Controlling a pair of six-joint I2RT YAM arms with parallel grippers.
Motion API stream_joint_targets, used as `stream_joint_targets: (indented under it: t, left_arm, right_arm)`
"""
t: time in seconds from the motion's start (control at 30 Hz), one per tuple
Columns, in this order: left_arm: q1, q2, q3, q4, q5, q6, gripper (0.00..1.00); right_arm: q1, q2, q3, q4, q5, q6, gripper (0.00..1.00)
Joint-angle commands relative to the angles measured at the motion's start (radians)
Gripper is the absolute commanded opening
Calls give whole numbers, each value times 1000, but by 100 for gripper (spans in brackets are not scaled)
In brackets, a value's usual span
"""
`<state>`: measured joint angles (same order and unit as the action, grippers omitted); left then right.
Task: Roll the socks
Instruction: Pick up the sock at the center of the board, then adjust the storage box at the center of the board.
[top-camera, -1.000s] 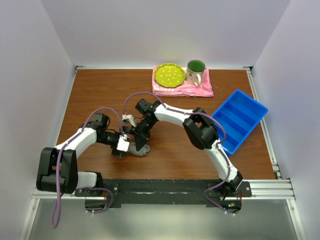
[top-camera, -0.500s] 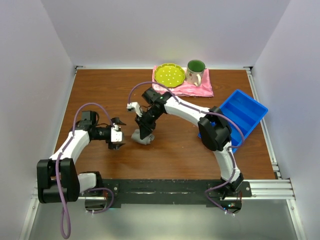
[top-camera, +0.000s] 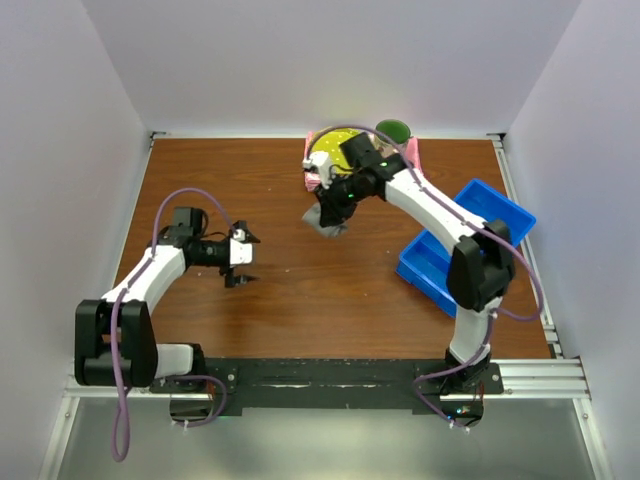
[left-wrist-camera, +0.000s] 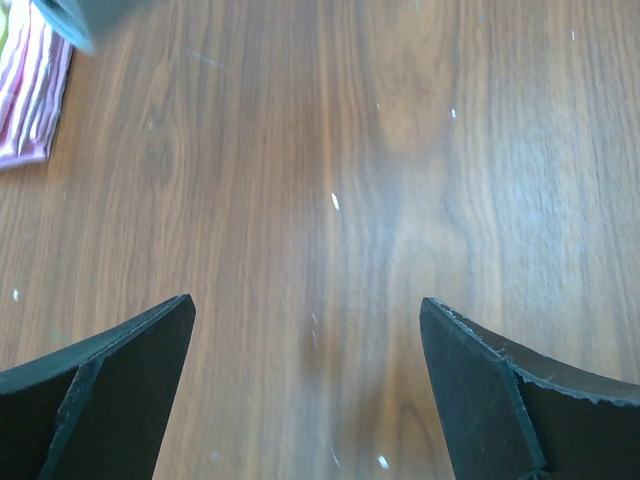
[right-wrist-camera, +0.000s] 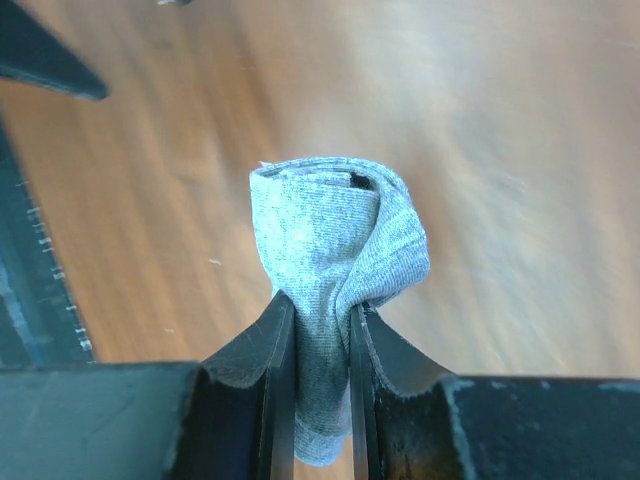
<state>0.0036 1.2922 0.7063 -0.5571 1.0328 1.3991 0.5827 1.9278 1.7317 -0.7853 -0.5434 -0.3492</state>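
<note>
The socks (top-camera: 328, 221) are a bunched grey roll, and my right gripper (top-camera: 338, 203) is shut on it above the table, just in front of the pink cloth. In the right wrist view the grey knit roll (right-wrist-camera: 335, 240) sticks out beyond the fingers (right-wrist-camera: 275, 340), which pinch its lower end, with the wood far below and blurred. My left gripper (top-camera: 243, 258) hovers over the left middle of the table, open, well apart from the roll. Between its wide-set fingertips (left-wrist-camera: 150, 340) there is only bare wood. A grey blur of the socks (left-wrist-camera: 90, 15) shows at the top-left corner.
A pink cloth (top-camera: 398, 178) lies at the back and carries a yellow-green plate (top-camera: 330, 152) and a green mug (top-camera: 395, 130), both partly behind the right arm. A blue tray (top-camera: 470, 235) sits at the right edge. The cloth's striped edge (left-wrist-camera: 30, 90) shows in the left wrist view.
The right arm has lifted the rolled socks off the table's middle and carried them back and right towards the pink cloth. The left arm has risen a little, still open.
</note>
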Motion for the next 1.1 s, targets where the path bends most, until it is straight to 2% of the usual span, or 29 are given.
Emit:
stream_joint_targets:
  t: [0.0,0.13,0.37,0.5,0.8,1.07]
  left_arm:
    - [-80,36,74,153,-40,-242,100]
    - [-203,81,125,315,-149,-435,100]
    - [-419,356,447,361,-348,-733,100]
    - [-557,493,613,353,-408,-821,100]
    - [-772,757,1031,323,-527,-997,100]
    - [-918,904,1171,381,-662,-1072,100]
  right_arm:
    - [-75,-157,-69,76,189,18,0]
    - [-150,-257,-139,127,315,29,0]
    - [-290,-440,-276,225,517,26,0]
    - [-351,-542,-368,279,595,19,0]
    - [-494,-722,-547,354,753,16,0]
    - [-552,-845,-658,414,836,26,0]
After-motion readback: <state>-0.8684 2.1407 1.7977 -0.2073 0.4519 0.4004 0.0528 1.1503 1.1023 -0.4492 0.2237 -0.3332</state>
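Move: The right hand already holds the sock; the blue tray's middle lies some 30 cm to its right, about 4 cm nearer the base and 14 cm lower. The mug stands 16 cm ahead and 11 cm right of that hand, the plate 18 cm straight ahead, both lower. From the empty left hand, the tray is about 52 cm right, 4 cm ahead and 9 cm below. Both hands sweep about 35 cm right towards the tray, the right rising, turning clockwise, the sock still pinched. ##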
